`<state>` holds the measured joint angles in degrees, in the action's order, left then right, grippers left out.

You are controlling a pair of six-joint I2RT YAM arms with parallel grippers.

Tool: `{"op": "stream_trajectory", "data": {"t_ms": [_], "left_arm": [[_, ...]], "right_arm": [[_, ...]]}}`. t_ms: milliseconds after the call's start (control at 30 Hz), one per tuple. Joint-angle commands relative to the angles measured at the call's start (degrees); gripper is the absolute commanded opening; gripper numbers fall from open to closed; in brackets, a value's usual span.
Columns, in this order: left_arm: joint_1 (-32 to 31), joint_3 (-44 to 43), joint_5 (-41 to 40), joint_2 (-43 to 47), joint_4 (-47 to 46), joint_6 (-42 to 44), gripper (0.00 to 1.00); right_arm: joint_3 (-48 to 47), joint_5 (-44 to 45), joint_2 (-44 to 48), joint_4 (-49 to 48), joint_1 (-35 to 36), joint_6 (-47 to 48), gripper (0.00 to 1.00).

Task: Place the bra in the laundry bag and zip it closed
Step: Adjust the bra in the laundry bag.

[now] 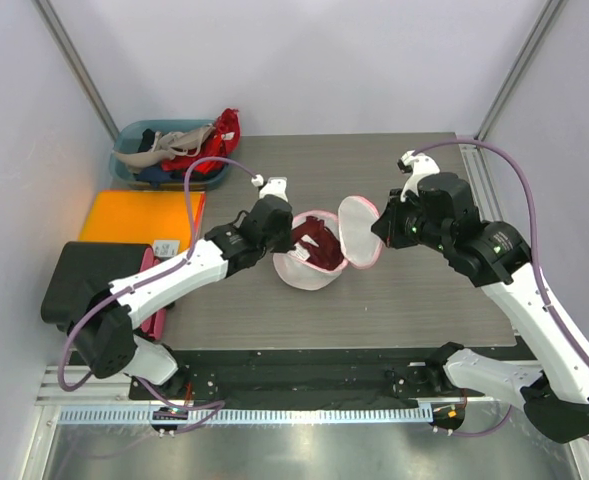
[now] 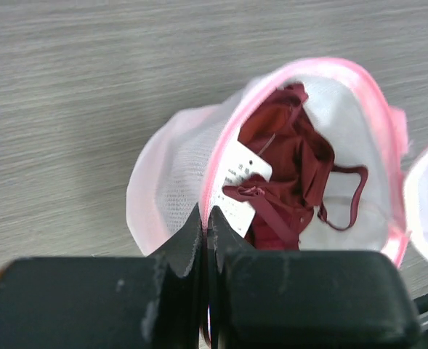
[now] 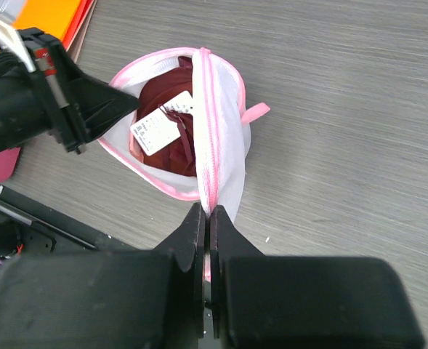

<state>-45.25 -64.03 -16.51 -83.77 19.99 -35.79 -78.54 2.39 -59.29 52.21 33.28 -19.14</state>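
The white mesh laundry bag (image 1: 309, 275) with pink zip trim lies open at the table's middle, its round lid flap (image 1: 359, 228) standing up on the right. The dark red bra (image 1: 314, 245) sits inside it, with a white tag (image 2: 244, 182) on top. My left gripper (image 1: 286, 232) is shut on the bag's pink left rim (image 2: 217, 156). My right gripper (image 1: 377, 235) is shut on the lid's pink zip edge (image 3: 212, 131). In the right wrist view the bra (image 3: 159, 94) shows in the bag's mouth, and the left gripper's fingers (image 3: 108, 102) reach in from the left.
A teal bin (image 1: 134, 135) of clothes stands at the back left corner. An orange board (image 1: 139, 218) and a black block (image 1: 79, 275) lie left of the table. A small pink pull tab (image 3: 256, 111) sticks out from the bag's far side.
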Motion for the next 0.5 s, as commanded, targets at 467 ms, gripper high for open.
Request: {"op": "stream_trajectory", "data": {"t_ms": [467], "left_arm": [[0.87, -0.31, -2.03, -5.53, -7.42, -3.76, 0.00]], "right_arm": [[-5.83, 17.72, -13.21, -1.93, 15.13, -11.01, 0.02]]}}
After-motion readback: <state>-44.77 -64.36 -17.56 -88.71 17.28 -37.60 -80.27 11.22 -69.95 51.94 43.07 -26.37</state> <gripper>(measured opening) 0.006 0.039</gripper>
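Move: The right hand pinches the mesh flap's edge; the bra in the laundry bag's opening lies about 11 cm ahead of it, 13 to its left and 23 below. The flap's middle hangs some 5 cm ahead, 5 left and 7 down. From the left hand, pinching the opposite rim, the bra is about 4 cm ahead, 6 right and 9 below. Right hand swings the pinched flap about 5 cm left and 4 down towards the opening; left keeps the rim, dipping slightly. ##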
